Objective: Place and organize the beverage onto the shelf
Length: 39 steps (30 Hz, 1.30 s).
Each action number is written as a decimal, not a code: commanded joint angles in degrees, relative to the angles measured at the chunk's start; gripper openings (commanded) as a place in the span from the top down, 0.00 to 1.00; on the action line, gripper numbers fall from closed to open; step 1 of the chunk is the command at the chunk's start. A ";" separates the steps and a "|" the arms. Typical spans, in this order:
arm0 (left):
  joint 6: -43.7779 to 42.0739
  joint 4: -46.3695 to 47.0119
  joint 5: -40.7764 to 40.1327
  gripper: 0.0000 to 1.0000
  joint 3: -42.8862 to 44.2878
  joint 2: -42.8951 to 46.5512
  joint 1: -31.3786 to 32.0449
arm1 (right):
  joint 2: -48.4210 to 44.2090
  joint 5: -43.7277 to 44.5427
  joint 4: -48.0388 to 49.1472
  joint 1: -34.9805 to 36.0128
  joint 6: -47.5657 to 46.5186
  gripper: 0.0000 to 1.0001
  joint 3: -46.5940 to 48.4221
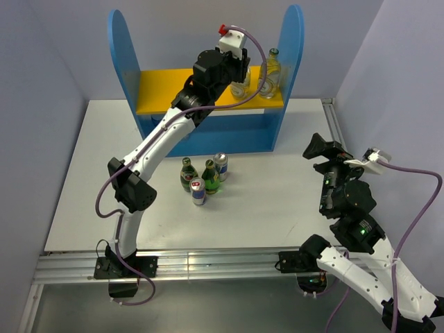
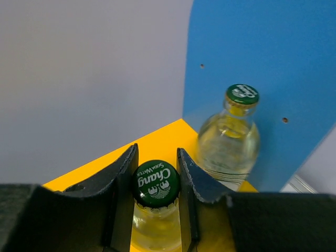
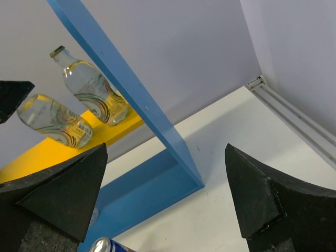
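Observation:
The shelf [image 1: 123, 55] stands at the back of the table, with its yellow upper board [image 1: 159, 94] between blue side panels. My left gripper [image 1: 240, 75] reaches over that board and is shut on the green-capped neck of a clear yellowish bottle [image 2: 156, 182], whose base is at the board. A second clear bottle [image 2: 229, 139] stands just to its right, by the right side panel [image 2: 252, 52]. On the table in front of the shelf stand two green bottles [image 1: 186, 173] [image 1: 210, 177] and two slim cans [image 1: 220, 165] [image 1: 198, 192]. My right gripper [image 3: 165, 194] hovers open and empty to the right of the shelf.
The shelf's lower level [image 3: 142, 189] is a blue base and back. A metal rail [image 1: 333, 128] runs along the table's right edge and another [image 1: 208, 263] along the near edge. Walls close in behind and on both sides.

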<state>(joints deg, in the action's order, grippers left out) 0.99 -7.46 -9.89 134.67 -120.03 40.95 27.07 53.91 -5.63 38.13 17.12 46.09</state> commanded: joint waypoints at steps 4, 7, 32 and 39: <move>3.31 9.84 6.02 1.00 2.79 -0.11 0.36 | -0.35 -0.56 1.32 0.37 1.24 0.00 -0.82; 3.31 10.10 8.39 0.99 3.49 -1.52 0.36 | 0.17 -0.56 1.67 0.37 1.51 0.00 -1.09; -4.32 19.50 -0.12 0.01 -24.60 19.19 2.73 | 0.88 -0.30 2.55 0.37 2.03 0.00 -2.66; -5.22 19.42 -12.40 0.01 -56.90 46.67 9.31 | 2.28 -0.65 2.38 0.45 3.18 0.00 -3.11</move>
<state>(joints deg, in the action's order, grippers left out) -2.94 8.54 -14.59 86.43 -84.31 47.62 28.42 53.10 -5.04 38.13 18.85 43.48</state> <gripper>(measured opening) 0.994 0.998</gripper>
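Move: The left gripper already holds a clear bottle by its neck above the top shelf. The shelf spot for its base is about 3 cm right of the hand and 15 cm below. The standing bottle is 11 cm right and 1 cm ahead, its middle 7 cm lower; the blue side panel is roughly 16 cm right, about level fore-and-aft, its middle 5 cm lower. From the right hand, the spot lies some 25 cm ahead, 22 left and 7 below. Shift the left gripper about 3 cm right, carrying the held bottle towards the standing one at shelf height while the wrist turns slightly clockwise. Open the fingers wide to let go of its neck, easing up a couple of centimetres, then draw back quickly, some 13 cm with a leftward swing and a brief dip, clear of both bottles. ##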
